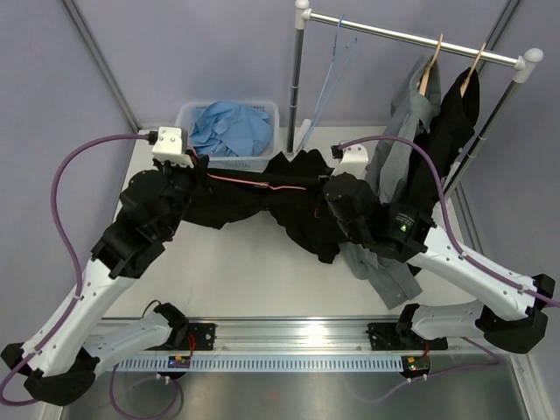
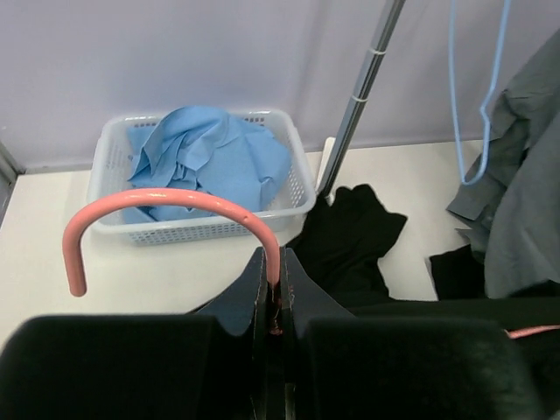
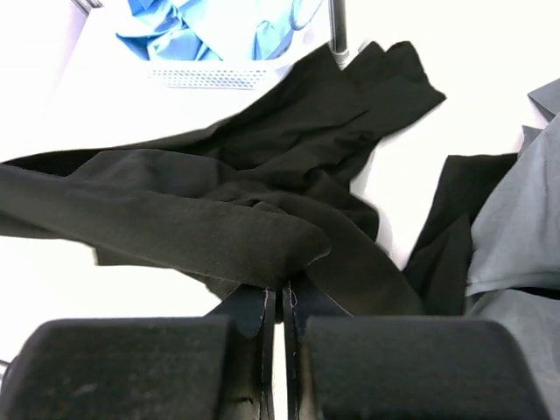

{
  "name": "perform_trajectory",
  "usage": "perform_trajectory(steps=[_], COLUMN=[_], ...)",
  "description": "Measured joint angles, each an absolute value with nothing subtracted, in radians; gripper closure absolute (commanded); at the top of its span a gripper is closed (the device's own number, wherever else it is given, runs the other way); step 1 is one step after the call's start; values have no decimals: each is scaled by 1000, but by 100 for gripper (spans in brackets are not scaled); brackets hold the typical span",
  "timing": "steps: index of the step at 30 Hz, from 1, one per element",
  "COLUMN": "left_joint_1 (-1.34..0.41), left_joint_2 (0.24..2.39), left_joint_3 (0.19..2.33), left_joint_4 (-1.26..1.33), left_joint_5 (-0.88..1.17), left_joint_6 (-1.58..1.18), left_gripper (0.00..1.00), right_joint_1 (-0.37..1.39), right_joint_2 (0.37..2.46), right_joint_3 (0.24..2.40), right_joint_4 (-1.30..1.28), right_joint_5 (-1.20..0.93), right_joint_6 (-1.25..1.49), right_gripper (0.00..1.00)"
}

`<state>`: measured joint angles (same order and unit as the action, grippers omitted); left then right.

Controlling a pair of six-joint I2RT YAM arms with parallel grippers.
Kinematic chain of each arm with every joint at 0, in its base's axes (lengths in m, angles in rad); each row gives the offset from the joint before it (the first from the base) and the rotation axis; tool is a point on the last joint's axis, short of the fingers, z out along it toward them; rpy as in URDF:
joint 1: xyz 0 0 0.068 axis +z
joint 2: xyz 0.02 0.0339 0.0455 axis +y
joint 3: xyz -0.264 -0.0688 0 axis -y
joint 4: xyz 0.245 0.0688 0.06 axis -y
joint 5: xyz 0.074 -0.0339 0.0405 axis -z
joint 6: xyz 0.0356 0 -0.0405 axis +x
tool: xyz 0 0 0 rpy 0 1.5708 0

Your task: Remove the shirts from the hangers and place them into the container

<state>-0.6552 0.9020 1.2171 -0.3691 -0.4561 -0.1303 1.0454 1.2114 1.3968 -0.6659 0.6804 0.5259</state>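
A black shirt (image 1: 289,206) is held up between my two grippers, with a thin pink hanger (image 1: 262,182) still inside it. My left gripper (image 2: 280,262) is shut on the stem of the pink hanger's hook (image 2: 166,199). My right gripper (image 3: 282,293) is shut on a raised fold of that black shirt (image 3: 219,236). The white basket (image 1: 271,112) stands at the back and holds a crumpled light blue shirt (image 1: 229,129). A grey shirt (image 1: 411,114) and another black shirt (image 1: 455,122) hang on wooden hangers (image 1: 429,66) from the rail.
The chrome rail (image 1: 411,39) spans the back right, its post (image 1: 297,87) standing just right of the basket. An empty thin blue hanger (image 1: 328,79) hangs from it. The grey shirt's tail (image 1: 389,271) trails over the table near my right arm.
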Motion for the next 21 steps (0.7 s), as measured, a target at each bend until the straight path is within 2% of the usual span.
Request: perform_trajectory(steps=[12,21], left_joint_1=[-657,-652], left_joint_2=[728,692], left_joint_3=[1137,1125], left_joint_4=[-403,-419], left_joint_5=[-392,-383], left_joint_6=[-94,-135], left_gripper=[100,100], right_joint_1=[1014,1002], right_joint_2=[1224,1241], right_joint_3=[1391,1272], right_joint_4=[-673,-591], right_joint_5=[514,364], right_joint_6=[459,426], right_gripper=[100,99])
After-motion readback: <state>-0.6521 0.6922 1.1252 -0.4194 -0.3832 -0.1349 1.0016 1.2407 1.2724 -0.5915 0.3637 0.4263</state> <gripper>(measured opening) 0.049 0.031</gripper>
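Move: The left hand already holds the pink hanger's hook; the hanger's body lies about 11 cm to its right and 2 cm back, slightly below. The container is some 30 cm ahead of it, straight out, 33 cm down. The right hand already pinches the black shirt: the hanger's body is about 15 cm left, level ahead; the shirt's heap 3 cm left, 7 cm ahead, 20 cm below; the grey shirt 20 cm right, 5 cm ahead. Left hand draws the gripped hook back about 5 cm; right lowers its pinched black cloth 6 cm, drifting left. ##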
